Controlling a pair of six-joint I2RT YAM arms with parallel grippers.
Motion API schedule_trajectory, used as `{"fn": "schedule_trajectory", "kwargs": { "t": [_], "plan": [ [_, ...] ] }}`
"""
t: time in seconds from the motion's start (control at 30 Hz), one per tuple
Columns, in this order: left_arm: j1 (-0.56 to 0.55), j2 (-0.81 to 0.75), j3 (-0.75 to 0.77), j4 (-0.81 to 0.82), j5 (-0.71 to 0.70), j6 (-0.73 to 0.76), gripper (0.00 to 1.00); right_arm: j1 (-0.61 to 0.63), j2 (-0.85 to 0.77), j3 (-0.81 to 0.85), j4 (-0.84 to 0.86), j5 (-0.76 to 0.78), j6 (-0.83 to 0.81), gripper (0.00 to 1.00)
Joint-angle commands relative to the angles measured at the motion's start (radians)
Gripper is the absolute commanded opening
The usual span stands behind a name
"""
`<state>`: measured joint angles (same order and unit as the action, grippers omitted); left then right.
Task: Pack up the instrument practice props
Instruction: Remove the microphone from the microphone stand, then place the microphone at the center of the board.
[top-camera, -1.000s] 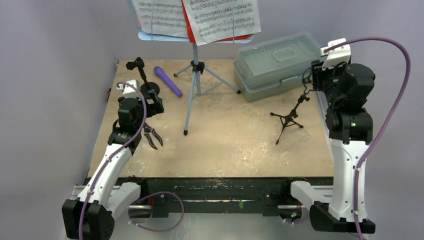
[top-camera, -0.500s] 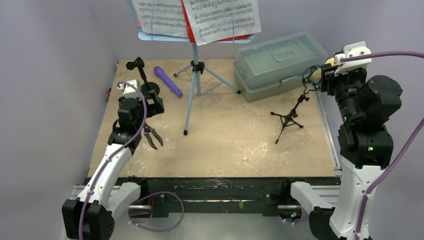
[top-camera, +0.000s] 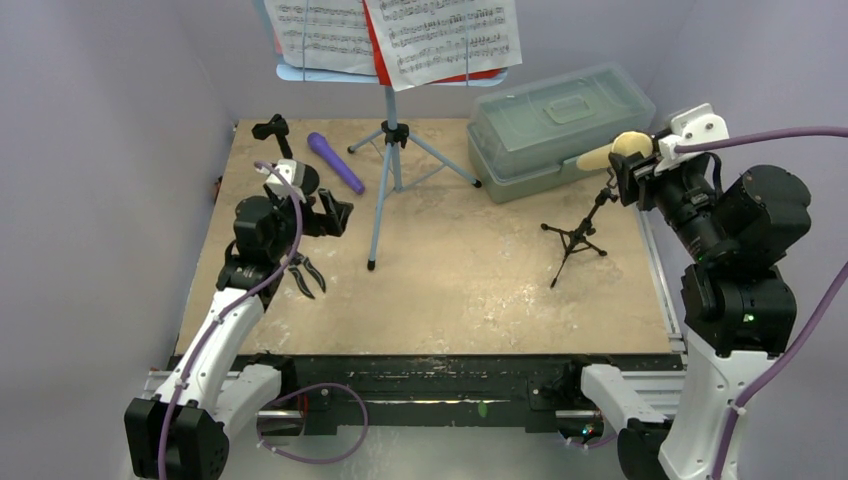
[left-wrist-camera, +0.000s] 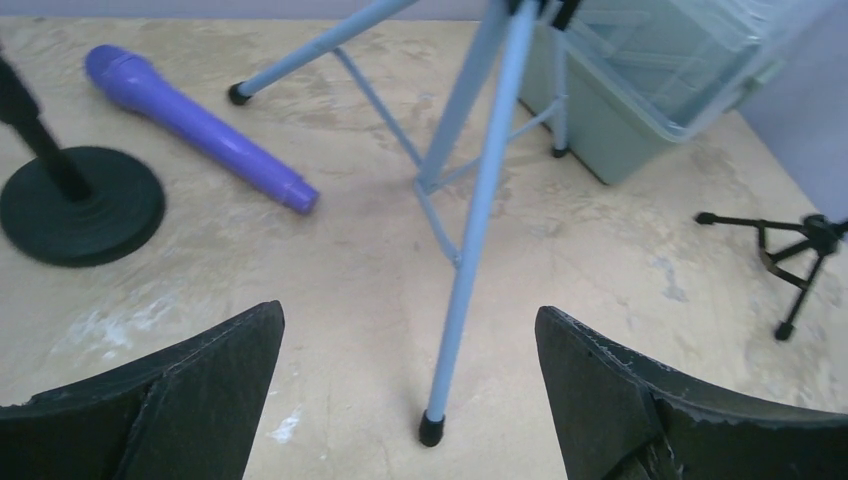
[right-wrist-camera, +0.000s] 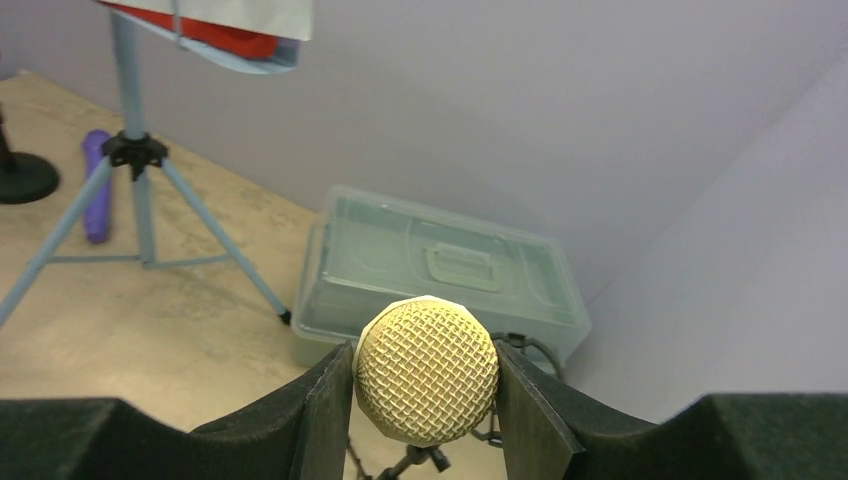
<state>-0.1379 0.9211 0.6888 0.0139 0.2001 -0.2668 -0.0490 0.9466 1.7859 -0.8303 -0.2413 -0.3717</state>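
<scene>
A tan microphone (top-camera: 607, 152) is clamped by its mesh head (right-wrist-camera: 427, 372) in my right gripper (top-camera: 626, 170), shut on it above the black tripod holder with ring (top-camera: 575, 238). My left gripper (top-camera: 306, 279) stands open and empty (left-wrist-camera: 408, 312), well above the table. It faces the near leg of the pale-blue music rack (left-wrist-camera: 470, 250). The rack (top-camera: 390, 150) carries white sheet-music pages (top-camera: 445, 35) over a red one. A purple microphone (top-camera: 335, 162) lies beside the round-base holder (top-camera: 303, 180), both left of the rack (left-wrist-camera: 195, 125).
A translucent grey-green lidded box (top-camera: 555, 125) stands shut at the back right, just behind the right gripper (right-wrist-camera: 440, 265). The rack's three splayed legs (top-camera: 430, 150) spread over the table's middle back. Walls close in on the left, back and right.
The right arm has swung and raised the tan microphone clear of the ring holder, so it now shows. The left wrist has turned right toward the rack, jaws still wide.
</scene>
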Motion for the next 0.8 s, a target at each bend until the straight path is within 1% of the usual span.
{"fn": "schedule_trajectory", "kwargs": {
  "t": [0.0, 0.2, 0.37, 0.43, 0.53, 0.7, 0.73, 0.77],
  "plan": [
    [0.001, -0.020, -0.030, 0.169, 0.289, 0.009, 0.96, -0.003, 0.006, -0.041, -0.034, -0.214, 0.033, 0.00],
    [-0.009, 0.001, -0.081, 0.377, 0.538, -0.108, 0.96, -0.003, -0.009, -0.244, -0.032, -0.496, 0.019, 0.00],
    [-0.082, 0.005, -0.152, 0.564, 0.648, -0.184, 0.97, -0.003, -0.025, -0.477, 0.062, -0.689, 0.045, 0.00],
    [-0.126, 0.002, -0.170, 0.614, 0.650, -0.193, 0.96, -0.003, -0.031, -0.573, 0.126, -0.756, 0.074, 0.00],
    [-0.205, 0.008, -0.178, 0.616, 0.617, -0.191, 0.97, -0.003, -0.043, -0.697, 0.218, -0.853, 0.087, 0.00],
    [-0.370, 0.014, -0.173, 0.566, 0.473, -0.207, 0.96, -0.003, -0.065, -0.842, 0.371, -1.021, 0.136, 0.00],
    [-0.394, 0.016, -0.178, 0.583, 0.448, -0.231, 0.96, -0.003, -0.068, -0.881, 0.430, -1.050, 0.165, 0.00],
    [-0.419, 0.023, -0.190, 0.613, 0.414, -0.269, 0.96, -0.004, -0.072, -0.934, 0.505, -1.083, 0.234, 0.00]
  ]
}}
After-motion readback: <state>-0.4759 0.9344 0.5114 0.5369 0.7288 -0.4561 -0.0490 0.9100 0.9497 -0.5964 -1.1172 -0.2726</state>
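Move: The microphone, already off its stand, is in the right hand, held by the head, its middle about 6 cm ahead and 7 below. From the left hand it lies some 50 cm right, 4 back and 21 higher. The left gripper is about 51 cm left of the right hand, 10 ahead, 28 below; the stand's empty ring roughly 15 ahead, 6 right, 22 below. Under the left hand, some 22 cm down, a music-stand foot lies 6 cm right, level. Still pinching the microphone by its head, the right hand swoops down about 24 cm and some 12 left, away from the stand, tipping its fingers down and turning counter-clockwise to face the left gripper. The left hand, fingers wide open, comes to meet it, going right and back about 20 cm, rising slightly and turning clockwise some 50 degrees. ##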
